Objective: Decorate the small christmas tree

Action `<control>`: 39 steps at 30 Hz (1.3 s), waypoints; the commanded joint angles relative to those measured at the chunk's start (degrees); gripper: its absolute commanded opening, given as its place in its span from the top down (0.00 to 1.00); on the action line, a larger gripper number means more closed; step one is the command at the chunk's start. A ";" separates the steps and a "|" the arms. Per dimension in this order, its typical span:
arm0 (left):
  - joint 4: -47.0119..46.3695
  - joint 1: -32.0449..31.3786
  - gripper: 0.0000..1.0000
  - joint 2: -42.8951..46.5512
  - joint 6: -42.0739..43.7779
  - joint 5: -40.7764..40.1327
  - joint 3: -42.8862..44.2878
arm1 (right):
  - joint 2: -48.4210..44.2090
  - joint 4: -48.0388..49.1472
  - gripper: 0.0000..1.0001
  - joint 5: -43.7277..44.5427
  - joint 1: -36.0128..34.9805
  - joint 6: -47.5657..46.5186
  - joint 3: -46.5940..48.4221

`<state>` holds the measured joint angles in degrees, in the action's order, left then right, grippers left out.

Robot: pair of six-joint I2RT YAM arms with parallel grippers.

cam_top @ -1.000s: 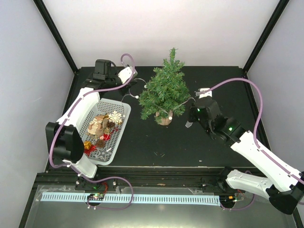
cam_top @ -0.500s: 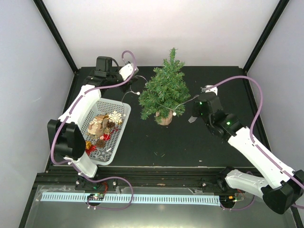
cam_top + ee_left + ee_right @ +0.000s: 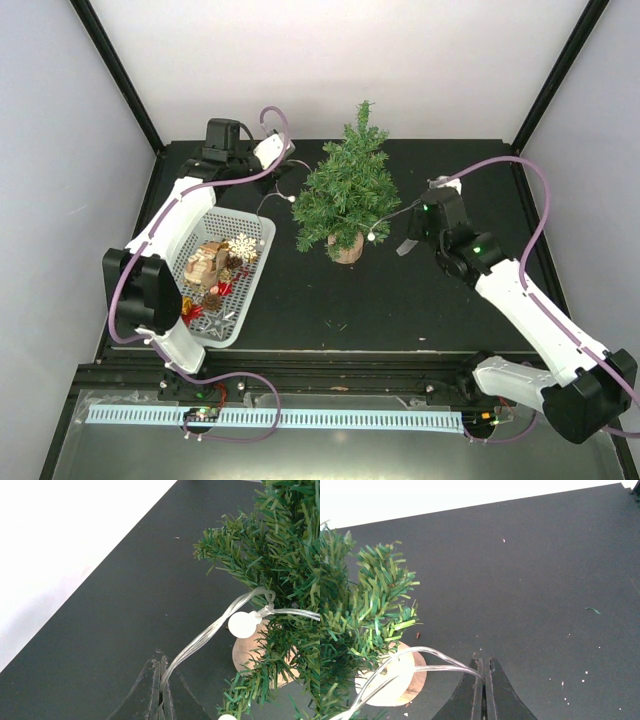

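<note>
The small christmas tree (image 3: 347, 195) stands upright on its wood-slice base (image 3: 345, 250) at the table's back middle. A clear light string with white bulbs (image 3: 242, 624) runs through its lower branches. My left gripper (image 3: 284, 163) is just left of the tree, shut on one end of the string (image 3: 200, 640). To the tree's right, my right gripper (image 3: 404, 248) is shut on the other end of the string (image 3: 435, 668). Both wrist views show the jaws pinching the wire, with the tree (image 3: 280, 555) (image 3: 365, 600) and its base (image 3: 395, 680) close by.
A white plastic basket (image 3: 255, 290) sits at the left front, holding a white snowflake (image 3: 242, 246), wooden ornaments (image 3: 205, 262) and small red and gold pieces. White walls and black frame posts enclose the table. Purple cables loop over both arms.
My right gripper has moved toward the back of the table beside the tree, keeping hold of the string. The left gripper has shifted slightly back. The tree has stayed in place.
</note>
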<state>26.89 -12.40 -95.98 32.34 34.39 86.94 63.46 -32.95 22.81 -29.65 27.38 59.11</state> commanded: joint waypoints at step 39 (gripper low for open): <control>3.90 -0.33 0.99 -5.85 1.28 -2.99 8.57 | 5.13 0.22 0.37 -10.63 1.08 -0.14 7.30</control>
<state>28.56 -12.49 -99.79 32.45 32.75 91.98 72.14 -31.27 12.82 -28.88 26.57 64.20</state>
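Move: The tree, over which the light string is being strung, stands about 14 cm to the right hand's left and 3 cm ahead, its middle some 5 cm lower. The string's clear tag hangs about 8 cm below the right fingers, 3 cm left and 2 cm back; a white bulb sits 9 cm left, 3 cm back and 8 cm down. From the left hand, the tree is some 14 cm right, 8 cm back and 7 cm lower. The light string's end, still pinched in the right fingers, is lowered about 4 cm, then taken forward and left as far again into the tree's right-hand branches, the wrist tipping down slightly. There the fingers open to over half, let go of it, and the hand rises some 3 cm, easing back slightly. The left hand keeps its pinch on the string and creeps 2 cm forward. ##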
